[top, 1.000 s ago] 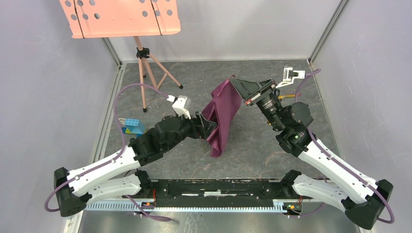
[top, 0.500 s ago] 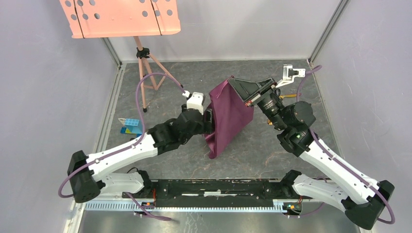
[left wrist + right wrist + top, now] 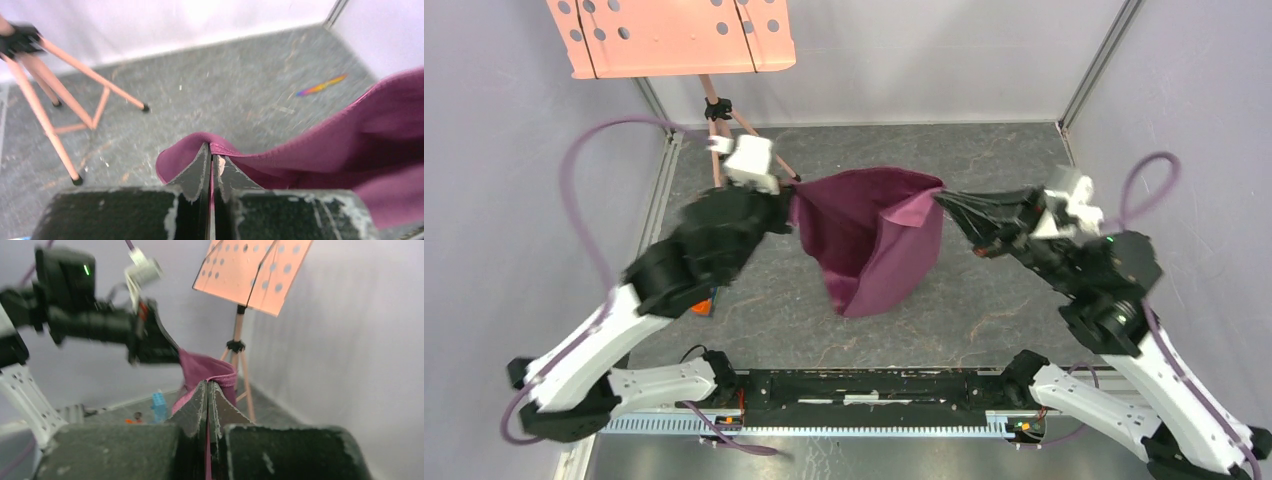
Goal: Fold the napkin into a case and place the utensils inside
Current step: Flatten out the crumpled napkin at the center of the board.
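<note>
The plum-purple napkin hangs spread between my two grippers above the middle of the table, sagging into a deep pocket whose low corner reaches down near the table. My left gripper is shut on the cloth's left upper corner, and the hem is pinched between its jaws in the left wrist view. My right gripper is shut on the right upper corner, with cloth between its jaws. One of the utensils, the iridescent knife, lies on the table beyond the napkin. No case is formed.
A peach music stand on a tripod occupies the back left corner. A blue-and-orange block lies at the left, mostly under my left arm in the top view. Pale walls enclose the table on three sides.
My left gripper closed on the napkin's corner and swung back and left. The right arm pulled right. The cloth, which hung narrow from the right gripper, now stretches wide between both.
</note>
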You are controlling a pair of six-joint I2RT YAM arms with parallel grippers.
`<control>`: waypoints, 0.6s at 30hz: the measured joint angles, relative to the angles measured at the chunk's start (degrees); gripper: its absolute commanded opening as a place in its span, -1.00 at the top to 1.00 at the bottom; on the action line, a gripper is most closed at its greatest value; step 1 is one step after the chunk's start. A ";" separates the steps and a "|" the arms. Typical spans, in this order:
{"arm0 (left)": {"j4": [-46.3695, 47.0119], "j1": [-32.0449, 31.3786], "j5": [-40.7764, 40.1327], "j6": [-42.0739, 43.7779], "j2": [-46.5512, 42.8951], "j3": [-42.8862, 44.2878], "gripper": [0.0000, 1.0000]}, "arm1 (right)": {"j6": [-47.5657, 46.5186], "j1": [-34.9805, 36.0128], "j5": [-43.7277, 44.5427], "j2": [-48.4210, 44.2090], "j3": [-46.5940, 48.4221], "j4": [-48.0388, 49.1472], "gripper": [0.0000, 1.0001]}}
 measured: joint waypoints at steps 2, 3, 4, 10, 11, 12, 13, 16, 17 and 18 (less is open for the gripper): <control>-2.40 0.00 1.97 2.03 -5.22 3.89 0.95 | -7.17 -0.04 -2.47 -3.28 0.81 -2.89 1.00; -3.19 0.00 2.93 2.58 -7.30 5.66 0.95 | -9.99 -0.07 -3.87 -4.83 0.98 -3.80 1.00; -4.07 0.00 4.59 2.95 -9.70 7.87 0.95 | -12.31 -0.07 -5.53 -6.27 1.33 -4.44 1.00; -6.19 0.00 11.80 3.21 -19.30 16.90 0.95 | -19.19 -0.04 -11.89 -7.78 4.72 -4.37 1.00; -6.19 0.00 11.93 3.21 -19.80 17.90 0.95 | -19.45 -0.04 -11.45 -7.65 4.74 -4.37 1.00; -6.21 0.00 11.78 3.21 -19.93 18.58 0.95 | -19.54 -0.04 -10.45 -7.39 4.76 -4.42 1.00; -6.21 0.00 11.37 3.21 -19.87 18.93 0.95 | -19.61 -0.04 -8.76 -6.73 4.83 -4.42 1.00; -7.63 0.02 9.66 3.21 -17.18 19.30 0.95 | -18.95 -0.04 -2.16 -3.50 4.81 -4.09 0.93; -8.26 0.02 9.22 3.19 -15.15 19.78 0.95 | -18.16 -0.04 1.11 -1.44 4.59 -3.65 0.88; -9.42 0.02 8.22 3.19 -11.80 21.03 0.96 | -17.38 -0.07 3.72 0.74 4.26 -3.52 0.82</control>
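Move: Both hands hold the napkin in the air. From the left hand its middle hangs about 12 cm right, 4 cm back and 13 cm below; from the right, 10 cm left, 3 ahead and 22 below. The board centre lies some 2 cm ahead, 12 right and 36 below the left hand, and 10 ahead, 10 left and 46 below the right. The tripod's near foot stands about 9 cm ahead and 19 left of the left hand, 36 below. Left swings napkin up, back, left, some 24 cm, then partly returns; right, shut, draws back 7 cm, then forward. ##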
